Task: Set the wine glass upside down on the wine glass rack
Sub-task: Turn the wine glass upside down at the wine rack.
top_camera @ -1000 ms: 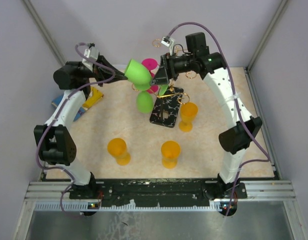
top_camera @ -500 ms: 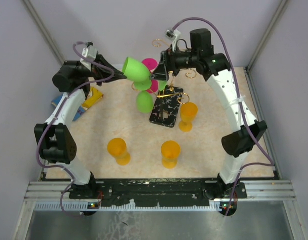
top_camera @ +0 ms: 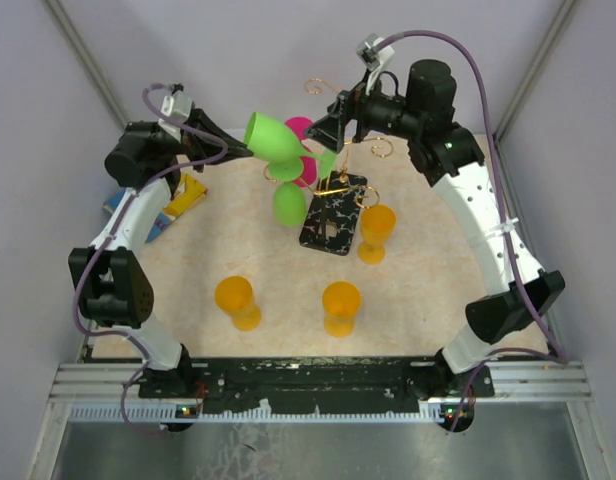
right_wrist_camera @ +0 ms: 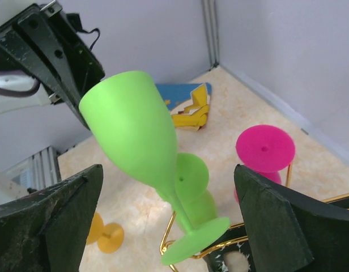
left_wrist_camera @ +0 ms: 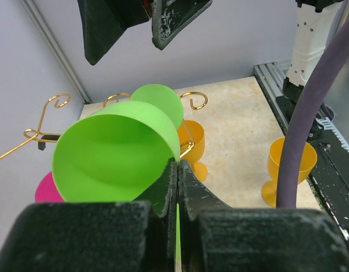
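A lime green wine glass (top_camera: 272, 141) hangs tilted in the air at the back. My left gripper (top_camera: 245, 150) is shut on its rim (left_wrist_camera: 177, 168). The glass's foot (right_wrist_camera: 196, 240) touches a gold arm of the wine glass rack (top_camera: 331, 215), whose black marbled base stands below. My right gripper (top_camera: 329, 126) is open just right of the glass. Its wide-spread fingers (right_wrist_camera: 55, 221) stand to either side of the stem without touching it. A second green glass (right_wrist_camera: 191, 177) and a pink one (right_wrist_camera: 265, 148) hang upside down on the rack.
Three orange glasses stand upright on the table: one beside the rack's base (top_camera: 376, 232) and two nearer the front (top_camera: 340, 306) (top_camera: 236, 301). A blue and yellow packet (top_camera: 178, 200) lies at the left. Grey walls close in the back and sides.
My right gripper has opened wide and drawn back and up from the green glass's foot. The left gripper still grips the rim, and the glass has barely moved.
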Action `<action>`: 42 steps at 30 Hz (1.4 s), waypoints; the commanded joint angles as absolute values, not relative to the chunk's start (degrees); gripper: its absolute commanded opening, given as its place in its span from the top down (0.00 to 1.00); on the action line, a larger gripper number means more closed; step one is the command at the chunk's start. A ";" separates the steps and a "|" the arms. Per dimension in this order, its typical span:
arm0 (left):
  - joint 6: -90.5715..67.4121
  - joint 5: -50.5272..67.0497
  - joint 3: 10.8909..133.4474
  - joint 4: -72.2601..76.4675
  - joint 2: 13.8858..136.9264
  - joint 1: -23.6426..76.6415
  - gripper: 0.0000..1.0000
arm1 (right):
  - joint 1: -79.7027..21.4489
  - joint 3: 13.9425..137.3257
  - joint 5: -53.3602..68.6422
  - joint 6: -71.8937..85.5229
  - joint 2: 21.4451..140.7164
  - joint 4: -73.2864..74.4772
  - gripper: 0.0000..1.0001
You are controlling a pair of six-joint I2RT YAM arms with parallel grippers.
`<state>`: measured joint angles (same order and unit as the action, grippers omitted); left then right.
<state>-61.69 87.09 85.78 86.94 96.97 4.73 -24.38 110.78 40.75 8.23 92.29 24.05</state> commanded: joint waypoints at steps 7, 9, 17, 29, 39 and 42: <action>-60.58 80.62 91.04 91.45 96.48 4.58 1.00 | -24.70 103.30 30.25 15.10 86.14 9.63 0.02; -62.81 80.23 91.32 93.43 96.80 4.57 1.00 | -24.61 103.31 29.30 15.12 86.09 9.93 0.02; -54.50 72.61 82.67 90.26 93.87 4.49 1.00 | -24.38 99.83 21.36 18.55 83.47 3.58 0.02; -10.39 49.57 66.73 62.71 81.05 5.84 1.00 | -24.42 98.69 18.48 24.28 84.01 -0.39 0.02; 17.04 23.65 57.81 58.79 77.12 19.48 1.00 | -24.43 100.67 26.28 40.43 89.79 -11.03 0.03; 18.86 18.28 55.98 62.10 77.45 22.27 1.00 | -24.43 100.72 27.52 45.00 91.27 -14.71 0.04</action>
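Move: The wine glass rack's middle lies some 17 cm ahead of the left hand, 20 cm to its right and 22 below; the hanging green glass is about 15 ahead, 7 right and 27 below. From the open right hand, the held wine glass's middle is about 7 cm left, 1 back and 4 below, and the hanging pink glass is roughly 19 ahead, 6 left and 25 below. The left hand, still pinching the rim, goes 5 cm forward, swinging about 40 degrees counter-clockwise; the open right rises forward. ##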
